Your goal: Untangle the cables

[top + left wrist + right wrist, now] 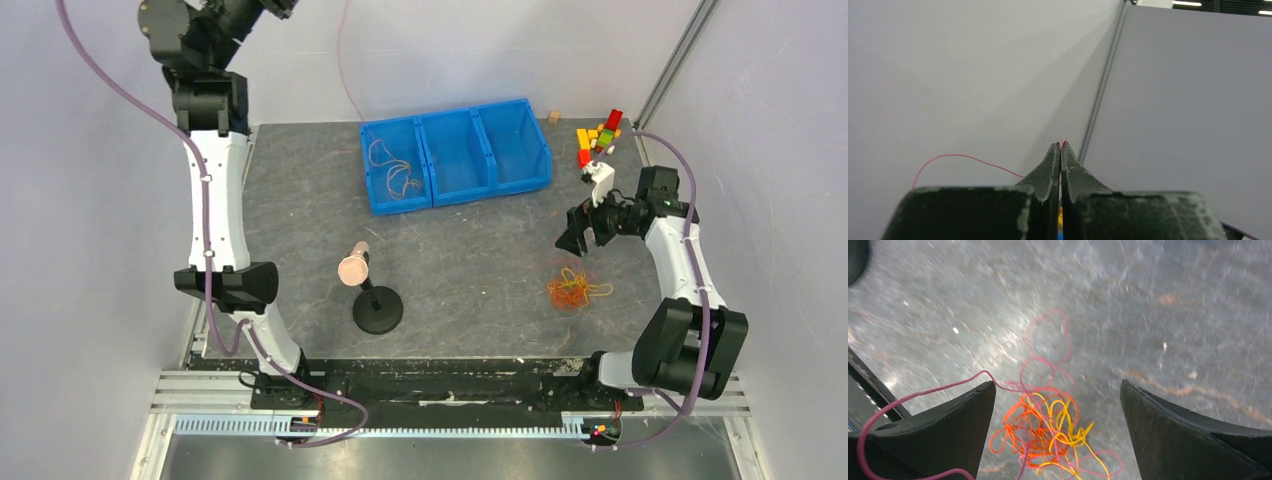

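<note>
A small tangle of cables [572, 290], orange, yellow and pink, lies on the grey mat at the right. My right gripper [580, 235] hovers just above and behind it. In the right wrist view that gripper [1057, 384] stands wide open with the tangle [1048, 430] between and below its fingers, untouched. A loose pink strand [923, 392] runs off past the left finger. My left arm is raised high at the back left. Its gripper [1062, 146] is shut on a thin red-pink cable [958, 156], which hangs down [345, 60] toward the blue bin. More cable loops [395, 170] lie in the bin's left compartment.
A blue three-compartment bin [455, 155] stands at the back centre. A black round-based stand with a pink-tipped cylinder [377, 310] is in the middle front. Coloured blocks [600, 135] and a small wooden cube [553, 117] sit at the back right.
</note>
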Action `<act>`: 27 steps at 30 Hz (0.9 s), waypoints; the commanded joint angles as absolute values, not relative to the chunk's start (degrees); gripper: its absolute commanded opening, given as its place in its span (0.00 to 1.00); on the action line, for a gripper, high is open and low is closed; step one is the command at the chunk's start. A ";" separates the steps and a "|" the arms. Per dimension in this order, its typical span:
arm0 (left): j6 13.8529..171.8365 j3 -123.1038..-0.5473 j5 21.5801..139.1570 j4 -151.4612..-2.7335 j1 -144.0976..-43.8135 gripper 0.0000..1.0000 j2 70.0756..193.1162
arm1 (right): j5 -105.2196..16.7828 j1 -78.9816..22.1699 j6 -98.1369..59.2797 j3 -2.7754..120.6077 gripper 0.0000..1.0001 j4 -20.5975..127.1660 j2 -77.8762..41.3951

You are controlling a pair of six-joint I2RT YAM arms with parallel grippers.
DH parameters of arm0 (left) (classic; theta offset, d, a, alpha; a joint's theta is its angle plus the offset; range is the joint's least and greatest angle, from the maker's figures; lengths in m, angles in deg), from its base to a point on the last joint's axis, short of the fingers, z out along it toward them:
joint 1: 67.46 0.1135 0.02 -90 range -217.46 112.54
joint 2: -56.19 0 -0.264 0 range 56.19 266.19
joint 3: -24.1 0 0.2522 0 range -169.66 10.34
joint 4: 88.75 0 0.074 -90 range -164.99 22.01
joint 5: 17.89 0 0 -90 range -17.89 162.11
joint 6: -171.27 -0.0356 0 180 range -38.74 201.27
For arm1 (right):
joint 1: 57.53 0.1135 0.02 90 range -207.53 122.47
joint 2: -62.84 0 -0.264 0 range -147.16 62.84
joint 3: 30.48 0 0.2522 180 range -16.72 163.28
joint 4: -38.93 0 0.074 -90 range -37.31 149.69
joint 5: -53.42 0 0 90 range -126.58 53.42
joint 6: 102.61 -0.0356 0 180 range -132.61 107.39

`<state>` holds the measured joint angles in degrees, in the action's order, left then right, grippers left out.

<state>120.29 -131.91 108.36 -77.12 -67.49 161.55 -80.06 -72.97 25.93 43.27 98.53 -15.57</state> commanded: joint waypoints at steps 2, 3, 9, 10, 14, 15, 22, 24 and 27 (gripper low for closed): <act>122.91 -130.38 112.19 -80.75 -75.06 0.02 159.27 | -87.57 -66.50 8.27 46.31 0.98 83.14 -10.35; 122.69 -129.48 112.58 -80.71 -76.42 0.02 159.06 | -86.94 -64.32 4.84 46.15 0.98 79.71 -9.35; 118.85 -125.94 113.85 -77.55 -84.99 0.02 158.58 | -84.16 -52.67 -10.72 48.51 0.98 59.18 -7.41; 118.84 -125.64 113.92 -77.17 -86.16 0.02 158.68 | -83.69 -51.18 -12.45 49.22 0.98 56.52 -7.53; 118.29 -123.73 113.94 -76.17 -89.34 0.02 159.02 | -82.54 -46.01 -22.69 49.01 0.98 41.51 -8.21; 118.14 -123.25 113.82 -76.05 -90.19 0.02 159.03 | -81.76 -44.32 -24.79 48.39 0.98 38.55 -8.38; 118.93 -122.43 112.80 -76.15 -92.80 0.02 159.96 | -74.38 -35.95 -29.07 50.22 0.98 28.35 -15.33; 119.01 -122.36 112.47 -75.98 -92.92 0.02 160.12 | -74.46 -34.36 -28.60 52.58 0.98 27.06 -17.56; 118.76 -122.37 112.28 -75.75 -92.95 0.02 160.34 | -72.77 -31.65 -26.68 56.39 0.98 27.38 -21.14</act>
<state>119.92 -121.79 112.73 -75.29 -92.69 160.48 -76.30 -34.31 -26.37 50.37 32.83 -17.89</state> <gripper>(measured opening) 0.031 0.979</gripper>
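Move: The left fingers already hold the end of the red cable, roughly 45 cm left of the open right hand, 12 cm farther out and 50 cm higher. The orange-yellow tangle lies about 6 cm back, 4 cm right and 13 cm below the right hand; the blue box is some 26 cm ahead and 25 cm left of it, low on the table. From the left hand, the tangle is about 19 cm back, 48 cm right and 65 cm down, the box 13 cm ahead and 20 cm right. The right hand swings about 26 cm left and some 22 cm up, slightly forward, leaving the tangle for the red cable strand hanging below the left hand; its fingers stay wide open while the wrist turns nearly 50 degrees, from pointing steeply down to roughly level. The left hand keeps its closed pinch on the red cable and carries it about 19 cm right, a little back and down, turning clockwise, so the right hand arrives beneath it in front of the blue box, no grip taken yet. ##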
